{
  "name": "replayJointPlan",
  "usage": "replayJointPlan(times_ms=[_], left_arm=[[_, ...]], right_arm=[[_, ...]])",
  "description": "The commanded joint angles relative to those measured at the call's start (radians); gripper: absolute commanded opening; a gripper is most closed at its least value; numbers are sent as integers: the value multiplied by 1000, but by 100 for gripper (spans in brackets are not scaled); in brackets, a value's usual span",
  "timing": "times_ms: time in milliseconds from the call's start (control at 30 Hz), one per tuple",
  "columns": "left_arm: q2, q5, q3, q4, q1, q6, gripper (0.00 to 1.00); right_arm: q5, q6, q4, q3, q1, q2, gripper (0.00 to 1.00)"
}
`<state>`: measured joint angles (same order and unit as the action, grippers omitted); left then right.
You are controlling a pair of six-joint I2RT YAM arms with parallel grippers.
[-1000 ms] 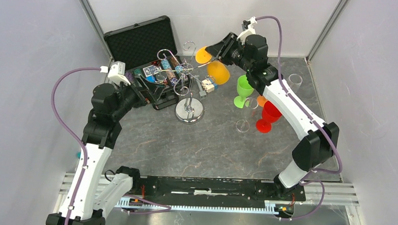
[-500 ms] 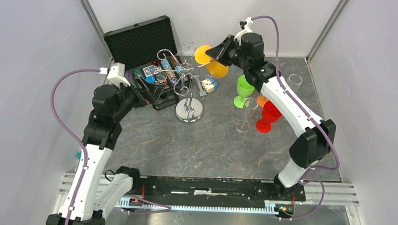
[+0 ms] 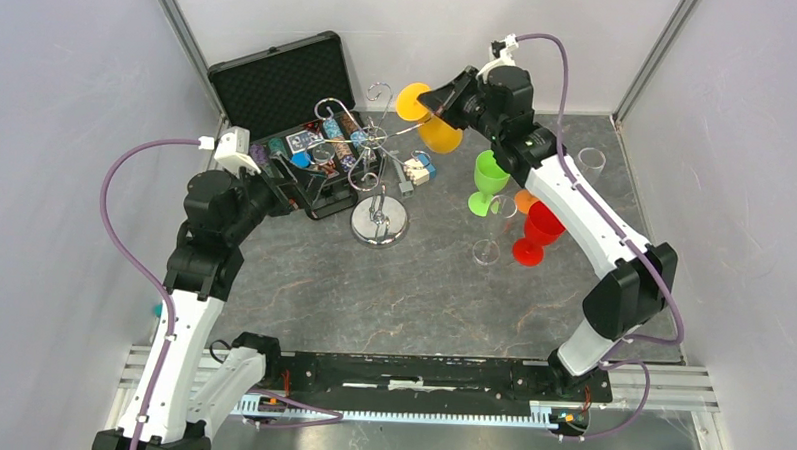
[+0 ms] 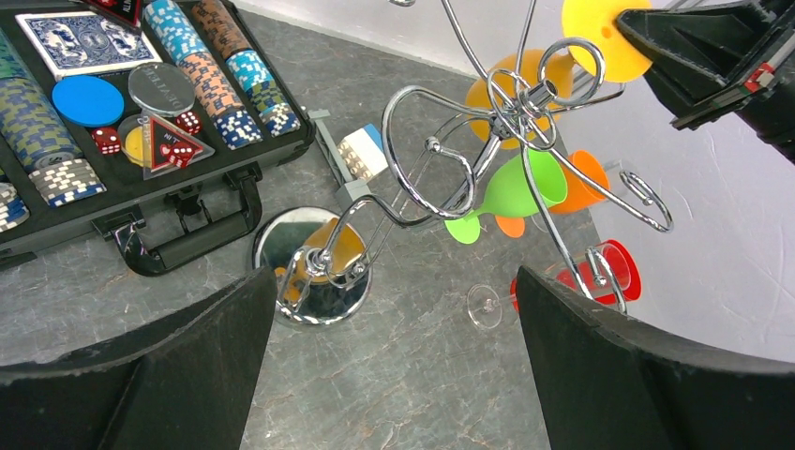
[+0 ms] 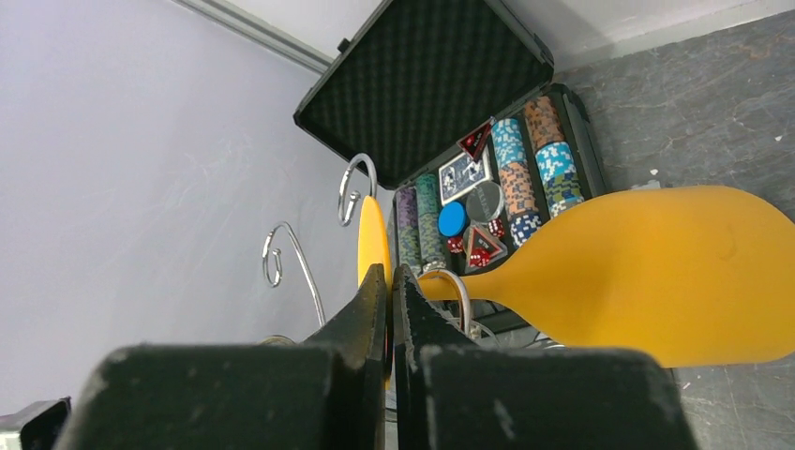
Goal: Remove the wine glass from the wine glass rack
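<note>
A yellow-orange wine glass [image 3: 439, 135] hangs sideways at the right arm of the silver wire wine glass rack [image 3: 379, 223]. My right gripper [image 3: 438, 99] is shut on the edge of the glass's flat round foot [image 5: 372, 238]. The bowl [image 5: 656, 281] points right in the right wrist view, and the stem lies in a wire hook loop [image 5: 457, 284]. My left gripper [image 3: 294, 181] stands wide open, left of the rack, holding nothing. In the left wrist view the rack's hub [image 4: 528, 89] and mirror base [image 4: 314, 267] show ahead of the open gripper [image 4: 394, 375], with the glass foot [image 4: 605, 33] above.
An open black case of coloured chips [image 3: 288, 111] lies behind the rack on the left. A green glass [image 3: 489, 178], a red glass [image 3: 536, 230], an orange one [image 3: 523, 201] and clear glasses [image 3: 487, 250] stand right of the rack. A small white and blue block lies near the base.
My right gripper has shut on the glass's foot and drawn slightly up and back with it. The left arm has stayed where it was.
</note>
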<state>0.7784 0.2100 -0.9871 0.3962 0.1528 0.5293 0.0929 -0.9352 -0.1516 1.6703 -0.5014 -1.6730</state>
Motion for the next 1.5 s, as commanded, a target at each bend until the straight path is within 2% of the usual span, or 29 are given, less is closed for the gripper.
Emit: replayJointPlan(times_ms=[0, 400, 900, 1267, 1467], left_arm=[[-12, -21, -2, -14, -1, -43, 100], [-35, -50, 9, -40, -2, -34, 100], [-93, -88, 33, -85, -2, -28, 100], [-115, -62, 1, -53, -1, -25, 100], [-131, -44, -22, -18, -1, -53, 100]], right_arm=[[-32, -38, 100, -22, 19, 78, 0], [24, -83, 144, -151, 18, 174, 0], [89, -157, 249, -190, -66, 165, 0], [21, -163, 372, -183, -80, 110, 0], [-80, -90, 401, -124, -78, 71, 0]])
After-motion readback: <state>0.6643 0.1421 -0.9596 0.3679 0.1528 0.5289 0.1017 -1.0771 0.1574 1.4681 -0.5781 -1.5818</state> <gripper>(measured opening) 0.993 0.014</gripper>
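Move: The right hand already pinches the upturned foot of the yellow wine glass. The outer end of the right rack arm lies about 3 cm back of this hand, level sideways and 2 cm below; the rack's hub some 6 cm back, 9 cm left and 3 cm below. The front-right hook is roughly 9 cm back, 1 cm left, 3 cm below. From the left hand, that arm end is about 12 cm ahead, 20 cm right and 1 cm above. Still pinching the foot, the right hand edges right, swings 5 cm back-left towards the hub, then forward, rising. ##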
